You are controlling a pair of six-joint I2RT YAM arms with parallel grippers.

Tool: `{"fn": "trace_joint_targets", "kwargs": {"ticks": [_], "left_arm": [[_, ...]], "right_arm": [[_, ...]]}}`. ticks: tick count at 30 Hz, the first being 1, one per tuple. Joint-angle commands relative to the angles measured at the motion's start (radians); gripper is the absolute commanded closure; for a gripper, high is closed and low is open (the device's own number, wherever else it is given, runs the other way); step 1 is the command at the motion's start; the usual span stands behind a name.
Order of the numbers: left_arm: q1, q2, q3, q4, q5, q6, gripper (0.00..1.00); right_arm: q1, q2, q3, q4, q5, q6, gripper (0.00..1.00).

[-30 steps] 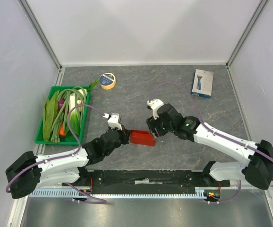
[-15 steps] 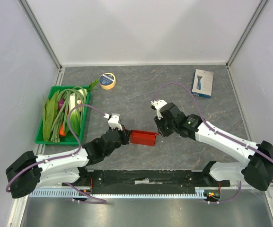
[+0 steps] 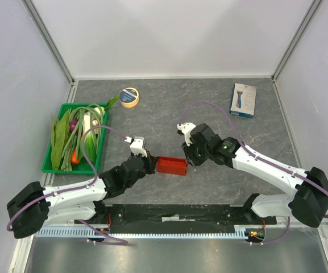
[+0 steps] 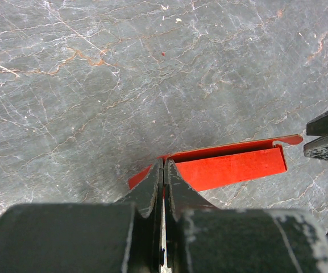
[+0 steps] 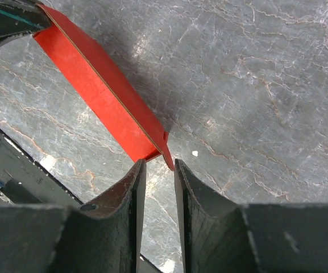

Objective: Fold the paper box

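Observation:
The red paper box (image 3: 171, 165) is held up above the grey table between my two arms. My left gripper (image 3: 150, 164) is shut on its left end; in the left wrist view the fingers (image 4: 152, 185) pinch the red card (image 4: 232, 168) edge-on. My right gripper (image 3: 187, 161) sits at the box's right end with its jaws narrowly open. In the right wrist view a small corner tab of the box (image 5: 101, 91) points into the mouth of the right gripper (image 5: 159, 165), and nothing is clamped there.
A green tray (image 3: 50, 165) of leafy vegetables stands at the left. A roll of tape (image 3: 129, 97) lies at the back, and a white-and-blue retail box (image 3: 243, 100) at the back right. A black rail (image 3: 175, 216) runs along the near edge.
My right gripper narrowed its jaws, drew back to the right off the box's end, then came in close again. The left gripper kept its hold and the box barely moved.

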Motion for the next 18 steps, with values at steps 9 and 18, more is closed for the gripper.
{"fn": "trace_joint_targets", "kwargs": {"ticks": [9,18], "left_arm": [[-0.023,0.039,-0.029,-0.166,0.017,0.0,0.98],[-0.03,0.036,-0.03,-0.168,0.013,-0.002,0.98]], "right_arm": [[-0.001,0.054,0.016,0.008,-0.019,-0.033,0.76],[0.0,0.058,0.027,0.005,-0.035,0.063,0.94]]}}
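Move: The box's small red tab, at the right-hand end of the far wall, lies about 2 cm below the right fingertips and 1 cm to their left. The box's middle is some 7 cm left of the right hand, 2 cm back and 4 cm down. From the left hand, which already pinches the far wall's left end, the tab is roughly 12 cm to the right and 1 cm back; the box's middle is 6 cm right, 2 cm back and 2 cm down. Straight down the right hand sinks, a little under 2 cm, bringing its half-open fingers onto the tab at the far wall's right end while they close steadily, until the tips pinch the tab; the wrist hardly turns. The left hand stays put, its shut fingers keeping their hold on the wall's other end. ##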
